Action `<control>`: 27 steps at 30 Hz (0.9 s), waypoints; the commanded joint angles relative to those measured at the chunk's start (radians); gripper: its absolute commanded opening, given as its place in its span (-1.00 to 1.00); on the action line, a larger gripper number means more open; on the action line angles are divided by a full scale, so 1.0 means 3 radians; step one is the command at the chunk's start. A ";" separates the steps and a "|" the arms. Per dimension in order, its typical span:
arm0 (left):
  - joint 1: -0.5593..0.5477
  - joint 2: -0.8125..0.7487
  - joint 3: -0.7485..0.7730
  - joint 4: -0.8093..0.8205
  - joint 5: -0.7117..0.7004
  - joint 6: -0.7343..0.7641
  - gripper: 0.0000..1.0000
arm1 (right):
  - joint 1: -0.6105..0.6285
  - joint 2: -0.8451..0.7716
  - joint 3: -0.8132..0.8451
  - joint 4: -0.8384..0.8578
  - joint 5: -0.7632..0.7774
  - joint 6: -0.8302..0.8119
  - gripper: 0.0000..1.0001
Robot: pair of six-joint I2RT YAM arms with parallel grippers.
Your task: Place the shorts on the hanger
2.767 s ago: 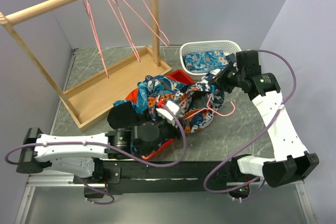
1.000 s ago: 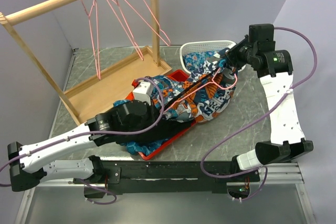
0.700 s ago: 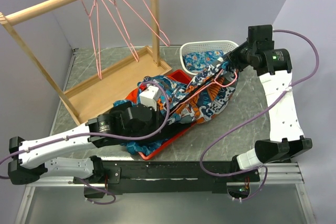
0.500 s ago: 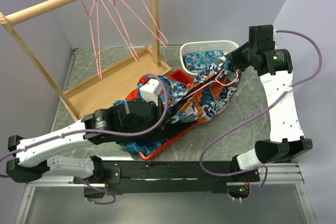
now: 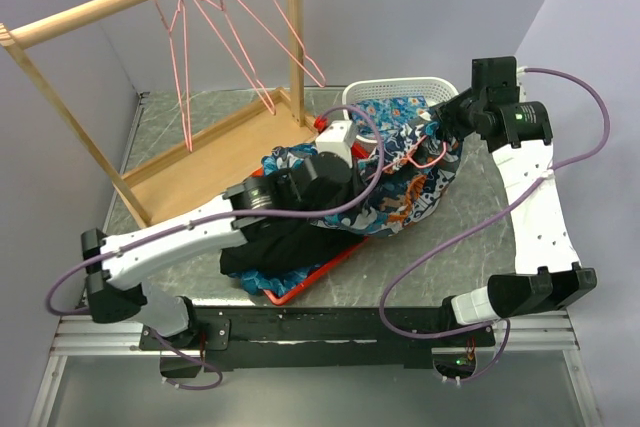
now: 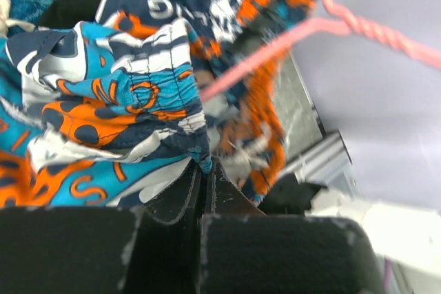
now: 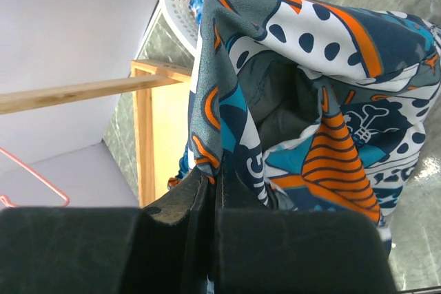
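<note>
The printed shorts [image 5: 415,187] hang bunched between my two grippers, above the table's right half. My left gripper [image 6: 204,169] is shut on a gathered edge of the shorts [image 6: 131,94]. Close above it, the pink wire hanger [image 6: 282,40] runs into the fabric, its twisted neck showing. My right gripper [image 7: 213,178] is shut on another fold of the shorts [image 7: 310,67]. From above, a loop of the hanger [image 5: 432,159] shows among the folds, just below the right gripper [image 5: 447,130]. How far the wire reaches inside the cloth is hidden.
A red tray [image 5: 305,277] with a black garment [image 5: 270,247] lies under my left arm. A white basket [image 5: 372,97] holding a blue floral cloth [image 5: 400,112] stands behind the shorts. The wooden rack [image 5: 200,162] at back left carries several pink hangers [image 5: 235,42].
My left arm has swung up and to the right, toward the basket, drawing its edge of the shorts along. The right gripper has also moved, rising a little. The left gripper has closed on the shorts, and the right grip has held.
</note>
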 commanded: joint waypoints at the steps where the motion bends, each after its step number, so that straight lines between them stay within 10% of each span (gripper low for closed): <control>1: 0.0211 0.0145 0.0225 0.0333 0.0093 0.0014 -0.97 | -0.0024 -0.0008 0.0040 0.0163 -0.0034 0.0064 -1.00; 4: 0.0243 0.0237 0.0358 0.0272 0.0099 0.0223 -0.75 | -0.0024 0.0018 -0.0062 0.0168 -0.0044 0.0054 -1.00; 7: 0.0243 0.0222 0.0318 0.0297 0.0180 0.0469 0.12 | -0.0035 0.0038 -0.0159 0.0209 -0.0100 0.0053 -1.00; 10: 0.0243 0.0125 0.0266 0.0277 0.0221 0.0770 0.34 | -0.0040 0.0094 -0.0216 0.0255 -0.0156 0.0064 -1.00; 27: -0.0099 -0.0525 -0.0490 0.0051 -0.0151 0.2110 0.28 | -0.0035 0.0442 -0.0165 0.0128 -0.0427 -0.0038 -1.00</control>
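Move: The left hand pinches the near end of the shorts' waistband at the hanger's near arm; the hanger's neck lies about 5 cm ahead, 8 cm right and slightly higher. The right hand's pinch on the waistband is roughly 10 cm ahead and 12 cm right of the left hand, and the red bin is some 28 cm below, 2 cm ahead and 10 cm left of it. From the right hand, the neck is about 5 cm back and 4 cm left, level. Left hand pushes forward, releases the waistband, then backs off left about 5 cm; right hand sinks 6 cm. ##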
